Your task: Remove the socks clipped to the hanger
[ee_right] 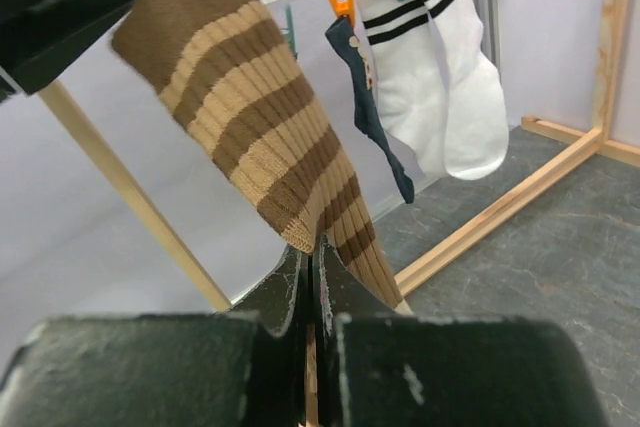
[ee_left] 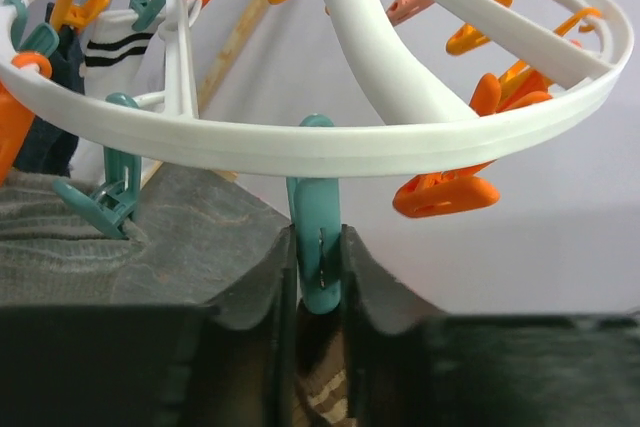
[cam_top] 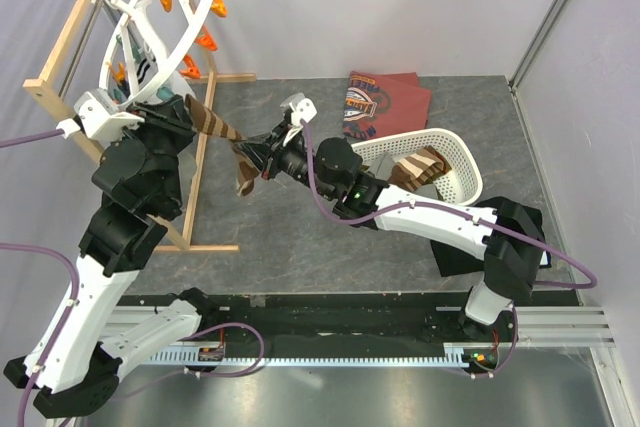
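The white ring hanger [cam_top: 165, 22] hangs tilted at the top left and carries orange clips [cam_top: 205, 42]. A brown and tan striped sock [cam_top: 218, 125] is stretched between my two grippers. In the left wrist view my left gripper [ee_left: 320, 247] is shut on a teal clip [ee_left: 318, 187] under the ring [ee_left: 350, 137], with the striped sock [ee_left: 330, 397] below it. My right gripper [ee_right: 316, 259] is shut on the middle of that sock [ee_right: 260, 117]. White socks with black stripes [ee_right: 440, 77] and a dark sock [ee_right: 365, 97] still hang clipped.
A wooden rack frame [cam_top: 60, 47] holds the hanger, and its base bar [ee_right: 500, 212] runs along the table. A white mesh basket [cam_top: 450, 152] at the right holds a striped sock [cam_top: 425, 165]. A folded maroon shirt [cam_top: 385, 102] lies behind it. A black cloth [cam_top: 465, 247] lies under my right arm.
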Controlling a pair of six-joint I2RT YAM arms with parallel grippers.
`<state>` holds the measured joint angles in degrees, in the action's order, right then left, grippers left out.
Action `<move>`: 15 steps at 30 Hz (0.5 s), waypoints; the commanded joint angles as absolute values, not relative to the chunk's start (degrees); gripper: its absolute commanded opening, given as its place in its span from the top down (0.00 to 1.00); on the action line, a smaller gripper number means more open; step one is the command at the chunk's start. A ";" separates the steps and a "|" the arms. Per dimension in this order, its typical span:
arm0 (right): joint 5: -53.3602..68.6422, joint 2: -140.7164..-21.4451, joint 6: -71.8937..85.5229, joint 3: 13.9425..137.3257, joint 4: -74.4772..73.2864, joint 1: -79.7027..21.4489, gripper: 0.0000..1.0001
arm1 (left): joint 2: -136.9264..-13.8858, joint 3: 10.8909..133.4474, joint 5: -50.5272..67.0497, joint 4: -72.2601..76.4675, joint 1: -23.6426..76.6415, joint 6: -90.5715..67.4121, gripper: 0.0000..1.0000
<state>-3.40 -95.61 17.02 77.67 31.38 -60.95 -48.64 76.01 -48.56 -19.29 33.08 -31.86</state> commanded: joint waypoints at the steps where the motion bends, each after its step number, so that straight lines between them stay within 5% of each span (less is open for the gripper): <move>1: -0.36 -93.69 20.04 78.04 31.64 -59.59 1.00 | -47.82 78.57 -45.80 -17.49 32.87 -29.01 0.56; 4: -0.09 -93.60 19.95 79.10 31.55 -59.50 1.00 | -47.29 79.63 -44.74 -19.24 32.87 -30.14 0.44; 15: 2.11 -93.43 21.27 79.89 32.08 -59.50 1.00 | -50.09 86.83 -48.42 -32.92 32.87 -39.45 0.40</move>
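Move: The teal clip holding the brown-striped sock sits between the left fingertips, roughly 1 cm ahead of and above the hand point. From the left hand, an orange clip is about 5 cm ahead and 3 cm right, and the grey sock's teal clip some 3 cm ahead and 7 cm left, both near its height. From the right hand, already pinching the sock lower down, the striped sock's clip is about 12 cm left, 4 cm ahead and 9 cm higher. Up and back, nearly 4 cm in all, the left hand comes away from the teal clip, its fingers first springing from nearly shut to a bit over half open so that they let go of it. The right hand stays almost in place, shut on the striped sock and keeping it drawn out below the clip while turning only slightly. ##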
